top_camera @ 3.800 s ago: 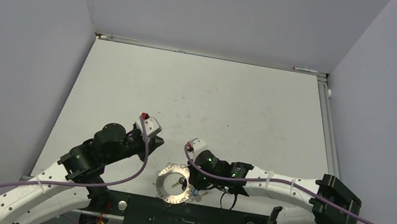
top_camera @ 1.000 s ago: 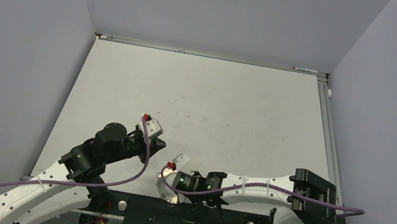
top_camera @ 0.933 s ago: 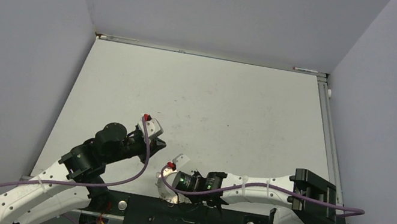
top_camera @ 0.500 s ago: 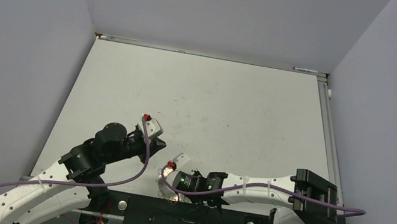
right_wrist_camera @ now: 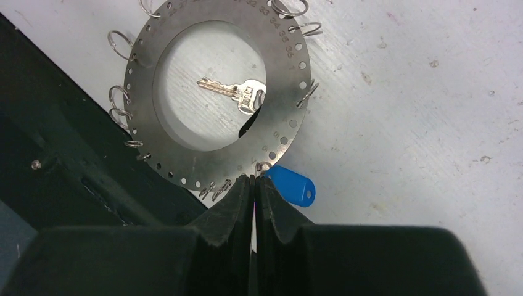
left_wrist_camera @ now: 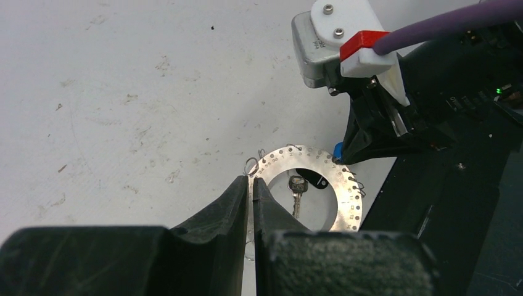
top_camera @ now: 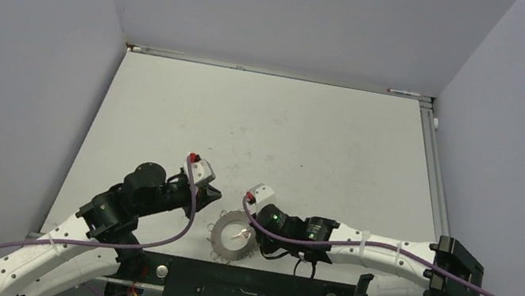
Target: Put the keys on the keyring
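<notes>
The keyring (top_camera: 217, 235) lies flat near the table's front edge, a grey metal disc with wire loops around its rim (right_wrist_camera: 284, 80). A silver key (right_wrist_camera: 237, 92) with a black tag (left_wrist_camera: 311, 179) rests inside its hole. A blue tag (right_wrist_camera: 293, 185) lies just outside the rim by a small loop; whether it is hooked on, I cannot tell. My right gripper (right_wrist_camera: 253, 179) is shut, tips at the rim beside the blue tag. My left gripper (left_wrist_camera: 251, 180) is shut with nothing visible between its fingers, hovering beyond the ring and to its left.
The black base plate (top_camera: 243, 294) and the table's front edge run directly beside the keyring. The right arm (top_camera: 371, 251) stretches low along that edge. White tabletop (top_camera: 285, 136) extends behind both grippers, and grey walls enclose three sides.
The right arm has drawn back to the right, uncovering the keyring it was over, and its jaws have closed. The left arm has barely shifted.
</notes>
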`<state>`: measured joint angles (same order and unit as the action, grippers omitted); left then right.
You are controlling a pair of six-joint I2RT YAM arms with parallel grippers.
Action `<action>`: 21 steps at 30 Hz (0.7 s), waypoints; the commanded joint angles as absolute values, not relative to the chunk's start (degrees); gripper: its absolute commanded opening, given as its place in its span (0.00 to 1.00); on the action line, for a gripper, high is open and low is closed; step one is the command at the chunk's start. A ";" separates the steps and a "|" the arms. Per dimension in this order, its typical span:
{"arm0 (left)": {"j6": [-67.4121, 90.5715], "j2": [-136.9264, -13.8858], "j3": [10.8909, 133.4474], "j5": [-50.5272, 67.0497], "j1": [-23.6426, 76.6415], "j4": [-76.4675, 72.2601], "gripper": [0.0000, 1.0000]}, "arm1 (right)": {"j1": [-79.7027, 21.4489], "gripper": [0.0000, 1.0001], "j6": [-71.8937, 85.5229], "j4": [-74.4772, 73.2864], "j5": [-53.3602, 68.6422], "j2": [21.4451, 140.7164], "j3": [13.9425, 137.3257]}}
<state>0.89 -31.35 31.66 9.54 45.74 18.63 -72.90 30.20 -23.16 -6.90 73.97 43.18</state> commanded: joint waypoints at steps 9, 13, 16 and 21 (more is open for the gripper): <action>2.66 -29.36 31.61 25.62 45.53 11.50 0.05 | -69.70 0.05 23.12 -20.63 1.68 69.35 47.81; 3.24 -28.63 31.19 30.78 45.53 9.09 0.05 | -67.89 0.05 21.26 -20.74 4.75 67.89 49.77; 3.36 -28.09 30.65 33.46 45.50 7.13 0.05 | -65.81 0.05 20.08 -20.29 8.18 66.61 50.54; 2.69 -28.74 30.27 35.44 45.52 5.57 0.13 | -62.57 0.05 18.53 -20.47 12.08 66.14 51.84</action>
<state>2.61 -28.45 30.52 31.00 45.69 10.44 -64.42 20.78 -22.74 7.84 67.75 48.90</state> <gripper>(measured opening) 0.093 0.057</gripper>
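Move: The right fingers already pinch the keyring's right edge. The keyring's centre is about 5 cm to this hand's left and 1 cm below it, with a silver key in its hole some 4 cm left, 1 cm ahead and 3 below, and the blue tag 2 cm right, 1 cm ahead. The left fingertips wait about 8 cm ahead, 11 left and 9 above. From the left hand, the keyring's centre lies roughly 8 cm back, 6 right and 10 below. Still pinching the keyring's edge, the right hand lifts it about 7 cm, slowly at first and then faster, drifting a little left while its down-pointing fingers tip up towards the left. The left hand comes to meet it, drawing back, up and to the right about 7 cm in all and swinging some 20 degrees clockwise so that its fingers face the right gripper, their tips just beginning to part. ##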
